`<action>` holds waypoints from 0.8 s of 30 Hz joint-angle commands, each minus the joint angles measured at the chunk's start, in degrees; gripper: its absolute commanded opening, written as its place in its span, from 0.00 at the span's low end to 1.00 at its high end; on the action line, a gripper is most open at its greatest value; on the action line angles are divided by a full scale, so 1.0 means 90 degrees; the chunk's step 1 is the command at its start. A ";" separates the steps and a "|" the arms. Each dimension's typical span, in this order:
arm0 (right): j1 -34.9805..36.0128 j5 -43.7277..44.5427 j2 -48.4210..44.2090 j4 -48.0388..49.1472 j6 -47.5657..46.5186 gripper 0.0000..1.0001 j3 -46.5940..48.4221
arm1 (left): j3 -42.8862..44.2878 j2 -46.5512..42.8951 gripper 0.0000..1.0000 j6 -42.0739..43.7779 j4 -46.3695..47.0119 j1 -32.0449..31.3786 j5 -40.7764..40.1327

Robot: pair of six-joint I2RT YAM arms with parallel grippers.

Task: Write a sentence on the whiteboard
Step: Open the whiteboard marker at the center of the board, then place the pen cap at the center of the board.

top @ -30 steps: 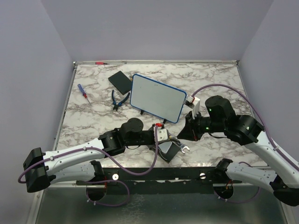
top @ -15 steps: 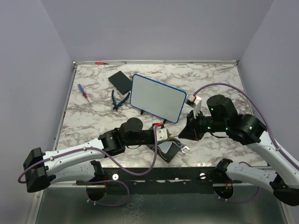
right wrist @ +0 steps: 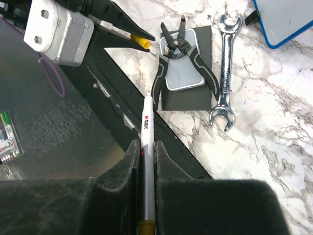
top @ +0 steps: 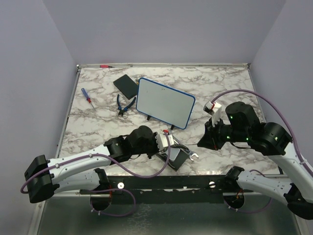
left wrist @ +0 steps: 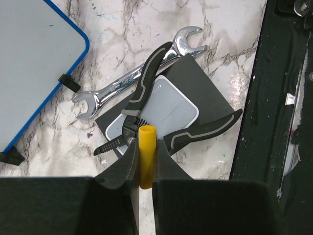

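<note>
The whiteboard (top: 164, 103), white with a blue rim, stands tilted on black feet at mid-table; its corner shows in the left wrist view (left wrist: 34, 54) and the right wrist view (right wrist: 288, 17). The sentence is not visible on its face. My left gripper (top: 169, 143) (left wrist: 145, 145) is shut on a short yellow cap (left wrist: 146, 156) (right wrist: 141, 44), low over the front of the table. To its right, my right gripper (top: 203, 141) (right wrist: 147, 147) is shut on a white marker (right wrist: 146, 122), whose tip points toward the left gripper with a gap between them.
Below the left gripper, black-and-grey pliers (left wrist: 146, 93) lie on a dark pad with a pale square (left wrist: 166, 110), beside a steel wrench (left wrist: 142, 73). Blue pliers (top: 124, 104), a screwdriver (top: 88, 98) and a black pad (top: 126, 85) lie left of the board. The table's front edge and black rail (right wrist: 122, 107) are close.
My right gripper has drawn back to the right with the marker, away from the left gripper. The left wrist has shifted slightly left with the yellow cap.
</note>
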 commanded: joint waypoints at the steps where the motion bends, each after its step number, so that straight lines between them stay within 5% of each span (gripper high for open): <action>1: -0.0011 0.0269 -0.0011 -0.0226 -0.0088 0.00 0.0120 | 0.0014 -0.0043 0.00 -0.0062 -0.0103 -0.0007 -0.0240; 9: -0.0011 0.1083 -0.0263 0.0597 0.0322 0.00 -0.0209 | 0.0152 -0.0142 0.00 -0.0636 -0.0040 0.0678 -0.0392; 14: -0.0011 0.1700 -0.0683 0.1579 0.0639 0.00 -0.0834 | 0.0200 -0.0162 0.00 -0.1836 0.0319 0.1241 -0.0534; 24: -0.0011 0.2538 -0.1154 0.5399 0.0940 0.00 -0.2773 | -0.1796 -0.1449 0.00 -0.4897 0.1521 0.1301 -0.3283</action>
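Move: The whiteboard's middle lies about 35 cm ahead, 13 cm left and 24 cm below the right hand, which holds the uncapped marker. Nearer that hand are the wrench, some 9 cm ahead and 4 cm left, and the dark pad under the black pliers, 5 cm ahead and 9 cm left, both about 27 cm down. From the left hand, still holding the yellow cap, the whiteboard's middle is about 31 cm straight ahead and 10 cm lower. Forward go both hands, gathering speed, some 7 cm each towards the whiteboard. The right keeps its grip on the open marker, turns clockwise about 20 degrees and tips its fingers up. The left, still pinching the yellow cap, also draws left by 5.5 cm, away from the marker, swinging roughly 40 degrees counter-clockwise so its fingers point more forward. ##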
